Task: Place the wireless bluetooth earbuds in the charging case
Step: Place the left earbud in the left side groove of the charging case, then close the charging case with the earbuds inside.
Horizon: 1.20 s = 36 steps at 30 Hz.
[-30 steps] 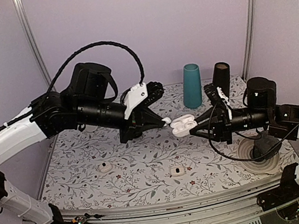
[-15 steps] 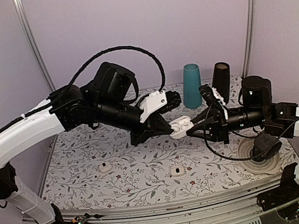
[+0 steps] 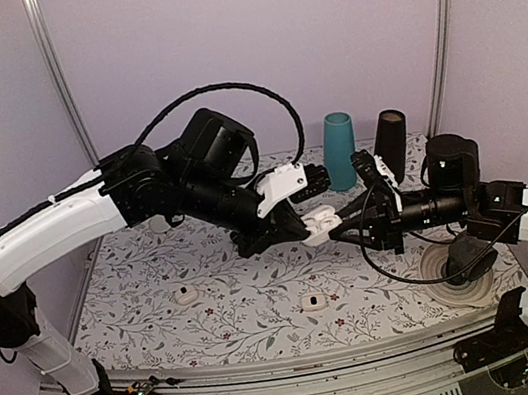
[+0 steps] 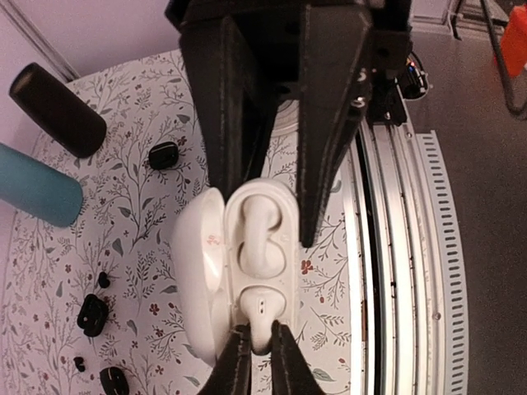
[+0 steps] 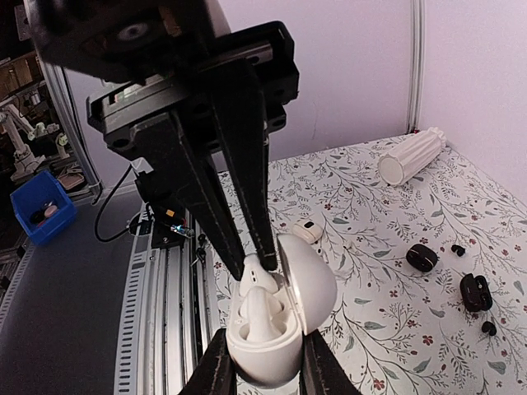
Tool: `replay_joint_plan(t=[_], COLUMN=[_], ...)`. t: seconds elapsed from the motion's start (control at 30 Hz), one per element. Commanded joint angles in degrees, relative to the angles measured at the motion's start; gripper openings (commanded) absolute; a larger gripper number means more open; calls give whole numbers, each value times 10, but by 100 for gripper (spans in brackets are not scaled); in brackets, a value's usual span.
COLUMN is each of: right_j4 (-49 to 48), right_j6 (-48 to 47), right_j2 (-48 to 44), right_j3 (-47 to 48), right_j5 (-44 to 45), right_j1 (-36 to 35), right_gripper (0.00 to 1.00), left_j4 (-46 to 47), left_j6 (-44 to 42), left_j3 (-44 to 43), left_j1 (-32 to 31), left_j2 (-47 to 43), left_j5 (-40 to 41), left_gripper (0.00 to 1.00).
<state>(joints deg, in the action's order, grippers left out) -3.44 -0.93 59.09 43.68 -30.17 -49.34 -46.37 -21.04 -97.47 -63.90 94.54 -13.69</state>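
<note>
The white charging case (image 5: pixel 265 358) is held up above the table with its lid (image 5: pixel 306 280) flipped open, and my right gripper (image 5: pixel 268 372) is shut on its base. One earbud (image 5: pixel 265 311) lies seated in the socket nearer that gripper. The second earbud (image 4: pixel 262 306) rests in the other socket, and my left gripper (image 4: pixel 258 344) is opening around its stem. In the top view the left gripper (image 3: pixel 306 226) and right gripper (image 3: pixel 340 226) meet tip to tip at the case (image 3: pixel 322 217) over the middle of the table.
A teal cup (image 3: pixel 339 150) and a black cylinder (image 3: pixel 391 141) stand at the back. Two small white pieces with dark spots (image 3: pixel 187 294) (image 3: pixel 312 302) lie on the floral mat. Black rounded pieces (image 5: pixel 422 257) and a white ribbed cylinder (image 5: pixel 412 156) lie further off. A tape roll (image 3: pixel 464 270) sits under the right arm.
My left arm has swung right and carried the earbud from beside the case into its socket. The right gripper has kept the case, staying almost still.
</note>
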Motion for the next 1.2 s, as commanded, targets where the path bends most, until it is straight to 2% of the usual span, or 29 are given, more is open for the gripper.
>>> replay_joint_plan(t=[0.0,0.07,0.2,0.43,0.57,0.7,0.83,1.17], right_j4=[-36,-36,-40,-62,-85,-104,-124,-194], right_j6=[2,4,6,34,47,58,71,116], right_j2=[-10,-11,-11,-19,-21,-21,-14,30], right_j3=[16,14,10,-6,-12,-10,0,14], right_j5=[10,11,19,43,39,22,-4,-50], right_j1=[-4,-5,-4,-4,-4,-4,-5,-7], right_gripper=[3,3,3,3,3,3,3,3], left_j4=[-15,-5,18,84,168,278,336,435], left_j6=[6,9,15,41,83,164,228,316], left_j3=[-5,2,18,72,131,213,239,240], left_j1=[-8,-8,-7,16,58,134,160,158], left_j2=[1,-11,-38,-105,-159,-199,-180,-93], left_j5=[20,28,37,-8,-43,-47,-55,-134], left_gripper=[18,25,32,36,39,44,45,44])
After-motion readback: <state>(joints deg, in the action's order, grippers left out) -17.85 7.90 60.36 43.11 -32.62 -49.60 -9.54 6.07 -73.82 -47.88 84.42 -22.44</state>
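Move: The left fingers still pinch the left earbud in its groove; the charging case's middle is some 2 cm right, 1 cm ahead and 2 cm below the left hand. From the right hand, which keeps hold of it, the case is about 3 cm left, level fore and aft. From the left hand, a small beige box lies roughly 2 cm ahead, straight in line sideways, and a black case some 30 cm ahead and 4 cm left, both around 27 cm below. Left fingers open off the earbud, rise left, swing about 10 cm forward, dip rightward; right hand raises case. ##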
